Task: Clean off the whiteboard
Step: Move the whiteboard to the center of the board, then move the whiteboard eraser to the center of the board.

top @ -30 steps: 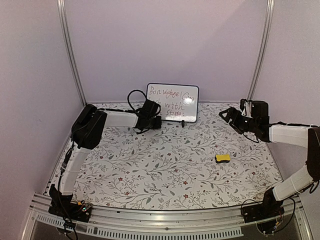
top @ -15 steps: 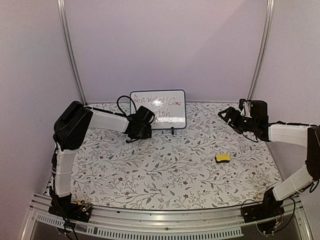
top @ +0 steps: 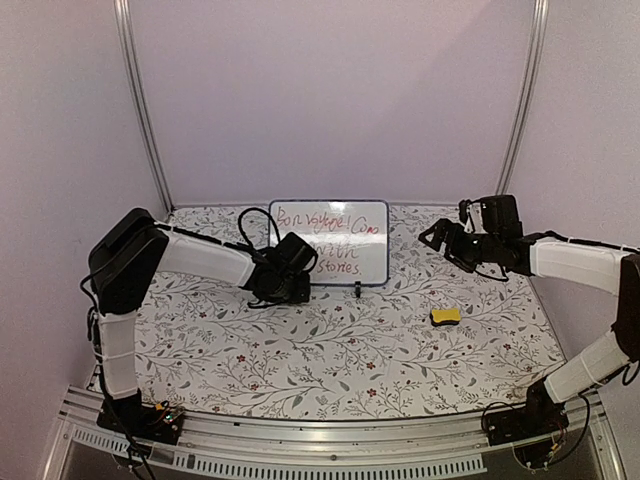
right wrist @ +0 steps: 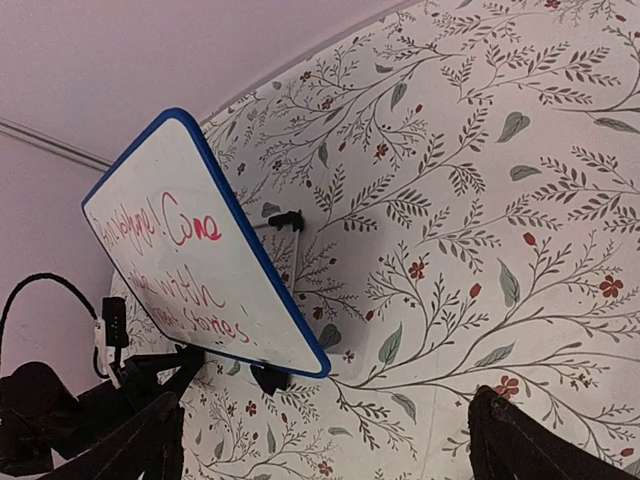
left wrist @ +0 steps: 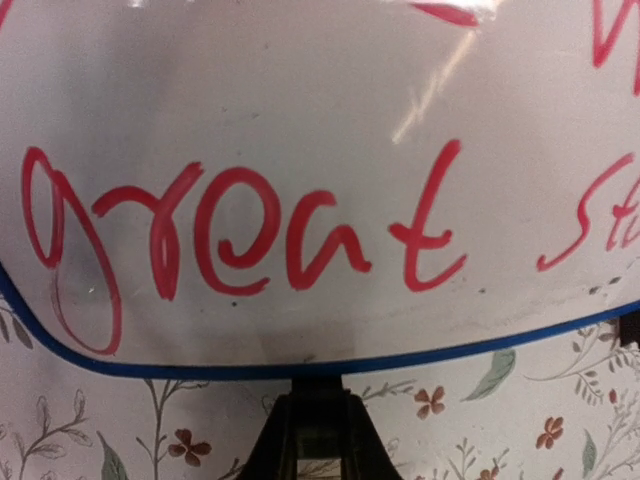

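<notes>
The whiteboard [top: 330, 242] stands upright at the back middle of the table, blue-framed, with red handwriting across it. My left gripper [top: 292, 278] is at its lower left, shut on the board's bottom edge by a black foot. In the left wrist view the whiteboard [left wrist: 320, 100] fills the frame and the left gripper [left wrist: 318, 425] meets its blue rim. My right gripper [top: 441, 240] hangs open to the right of the board, apart from it. The right wrist view has the whiteboard [right wrist: 190, 260] tilted ahead of the right gripper [right wrist: 330, 445], whose fingers hold nothing.
A small yellow sponge eraser [top: 445, 316] lies on the floral tablecloth [top: 330, 350] at the right, below my right gripper. Pale walls and metal posts [top: 140, 110] close in the back and sides. A black cable [top: 250, 225] loops over the left wrist.
The left gripper carried the whiteboard first to the left, then forward and back to the right. The right gripper shifted left toward the board and stayed open.
</notes>
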Action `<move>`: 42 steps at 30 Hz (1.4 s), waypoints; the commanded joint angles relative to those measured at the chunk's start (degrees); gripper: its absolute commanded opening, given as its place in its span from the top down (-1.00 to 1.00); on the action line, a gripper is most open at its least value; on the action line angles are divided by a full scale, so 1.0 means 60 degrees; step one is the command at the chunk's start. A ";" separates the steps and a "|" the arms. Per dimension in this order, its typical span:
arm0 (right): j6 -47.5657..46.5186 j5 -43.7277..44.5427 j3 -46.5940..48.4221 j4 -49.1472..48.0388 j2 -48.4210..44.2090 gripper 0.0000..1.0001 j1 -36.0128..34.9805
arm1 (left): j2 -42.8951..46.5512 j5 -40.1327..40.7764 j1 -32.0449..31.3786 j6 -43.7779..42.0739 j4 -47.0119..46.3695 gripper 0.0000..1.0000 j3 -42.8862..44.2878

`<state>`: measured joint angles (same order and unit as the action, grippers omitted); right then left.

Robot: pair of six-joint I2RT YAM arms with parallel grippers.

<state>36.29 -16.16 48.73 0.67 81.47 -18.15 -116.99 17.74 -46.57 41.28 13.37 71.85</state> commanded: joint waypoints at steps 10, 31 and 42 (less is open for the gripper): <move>0.0250 0.0746 -0.0025 0.1651 -0.0587 -0.98 -0.0611 | 0.0828 -0.1023 -0.0297 0.0354 -0.0057 0.39 -0.0559; 0.0562 0.0299 -0.0503 0.2760 -0.0104 -0.98 -0.0813 | 0.2460 -0.1404 -0.0785 -0.0574 -0.1744 -0.81 -0.1480; -0.0441 0.1823 -0.0225 0.4169 0.0326 -0.98 -0.0813 | 0.2739 -0.0998 -0.0846 -0.0752 -0.1632 -0.85 -0.1566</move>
<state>33.56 -8.97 49.56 23.68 84.79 -22.83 -102.59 10.13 -50.89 37.93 4.60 62.26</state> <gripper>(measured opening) 0.989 0.922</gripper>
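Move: Holding the whiteboard's left foot, the left hand has the board's middle about 5 cm ahead, 5 cm to its right and 8 cm up; the stand's right foot is level with it, some 10 cm right. The eraser is about 27 cm right and 8 cm back. From the raised right hand, the eraser lies roughly 9 cm back, 4 cm right and 16 cm down, with the board's middle 18 cm left, 4 cm ahead and 6 cm lower. Drawing the whiteboard back by its foot for the last couple of centimetres, the left hand opens wide, lets go of the foot, then rises about 7 cm, easing slightly farther back and to the right. Meanwhile the right hand sinks some 9 cm and backs off 6 cm towards the eraser, tipping its open fingers about 20 degrees further down and touching nothing. ##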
